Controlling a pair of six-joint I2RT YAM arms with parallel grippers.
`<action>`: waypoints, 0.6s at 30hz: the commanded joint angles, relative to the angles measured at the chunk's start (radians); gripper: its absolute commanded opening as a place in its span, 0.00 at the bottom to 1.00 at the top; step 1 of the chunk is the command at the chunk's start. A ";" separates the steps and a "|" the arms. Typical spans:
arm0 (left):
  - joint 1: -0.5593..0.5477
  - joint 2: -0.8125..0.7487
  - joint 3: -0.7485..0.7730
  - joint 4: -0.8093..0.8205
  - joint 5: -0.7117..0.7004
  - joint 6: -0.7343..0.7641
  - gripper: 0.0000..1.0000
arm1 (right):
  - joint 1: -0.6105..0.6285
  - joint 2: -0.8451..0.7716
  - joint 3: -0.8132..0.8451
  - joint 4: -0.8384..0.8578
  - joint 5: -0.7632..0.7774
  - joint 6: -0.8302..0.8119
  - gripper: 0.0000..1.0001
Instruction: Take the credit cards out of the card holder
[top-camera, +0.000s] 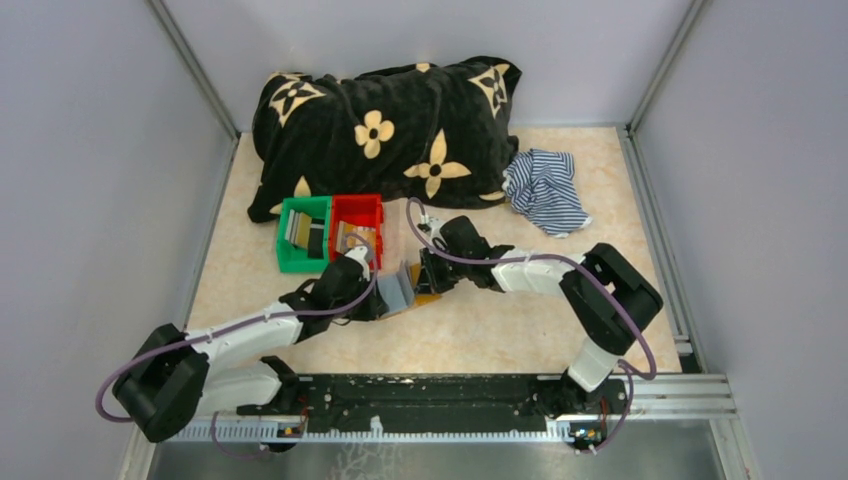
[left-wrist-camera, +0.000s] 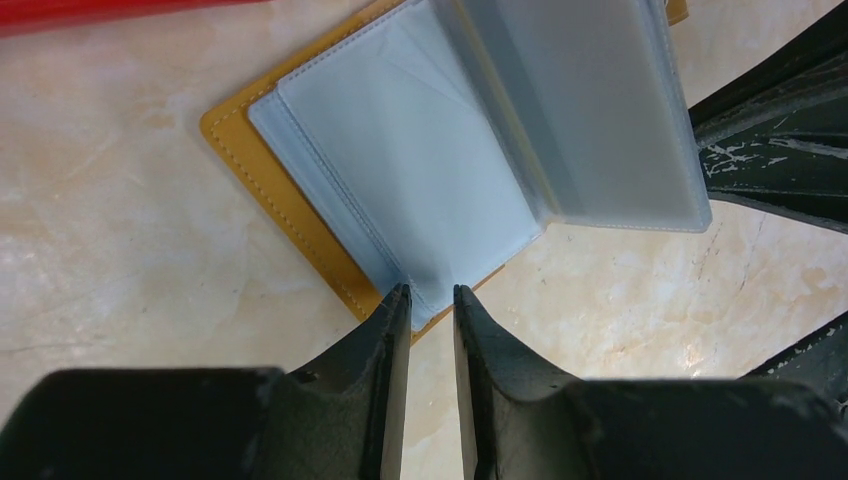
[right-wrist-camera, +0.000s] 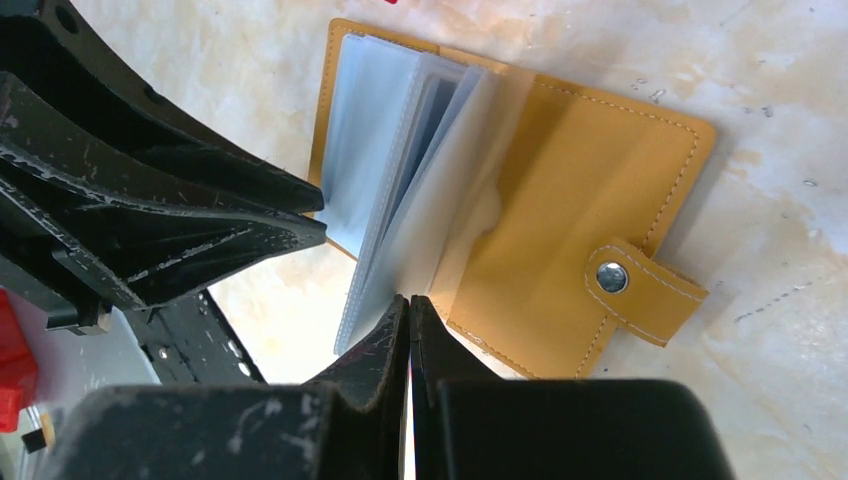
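Note:
The card holder (top-camera: 408, 292) lies open on the table between both arms, tan outside with grey-blue clear sleeves (left-wrist-camera: 400, 160) and a snap tab (right-wrist-camera: 640, 285). My left gripper (left-wrist-camera: 430, 292) stands open by a narrow gap, its tips at the near corner of the left half. My right gripper (right-wrist-camera: 410, 298) is shut on the lower edge of a translucent sleeve, which stands lifted above the tan right half (right-wrist-camera: 580, 190). The sleeves I see hold no card. Thin flat pieces that look like credit cards (top-camera: 352, 238) stand in the bins.
A green bin (top-camera: 290, 262) and a red bin (top-camera: 372, 205) sit just behind the holder; the red rim (left-wrist-camera: 80, 12) shows in the left wrist view. A black flowered cushion (top-camera: 390, 130) and a striped cloth (top-camera: 548, 188) lie at the back.

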 joint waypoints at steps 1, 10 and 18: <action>-0.004 -0.081 0.008 -0.113 -0.025 0.011 0.29 | 0.027 0.022 0.065 0.040 -0.023 -0.008 0.00; -0.004 -0.268 0.065 -0.256 -0.092 0.014 0.29 | 0.050 0.080 0.100 0.058 -0.038 -0.004 0.00; -0.004 -0.221 0.021 -0.170 -0.091 0.012 0.29 | 0.050 0.068 0.094 0.049 -0.014 -0.004 0.00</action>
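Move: The raised clear sleeve page stands against the right hand's shut fingertips, its middle about 2 cm to the left and 1 cm ahead, roughly 1 cm lower. From the right hand, the left sleeve pages lie 6 cm left and 1 cm back, the orange cover 1 cm right and 1 cm ahead, both some 4 cm below. From the left hand, the raised page is about 5 cm ahead, 5 cm right and 2 cm higher; the red bin is 15 cm ahead and 5 cm left. Leftward goes the right hand, a little over 2 cm and sinking slightly towards the end, its shut fingertips pushing the raised sleeve page over towards the left pages. Meanwhile the left hand lifts away from the holder's near left corner, about 5 cm up and 2 cm left, its fingers staying slightly open. ##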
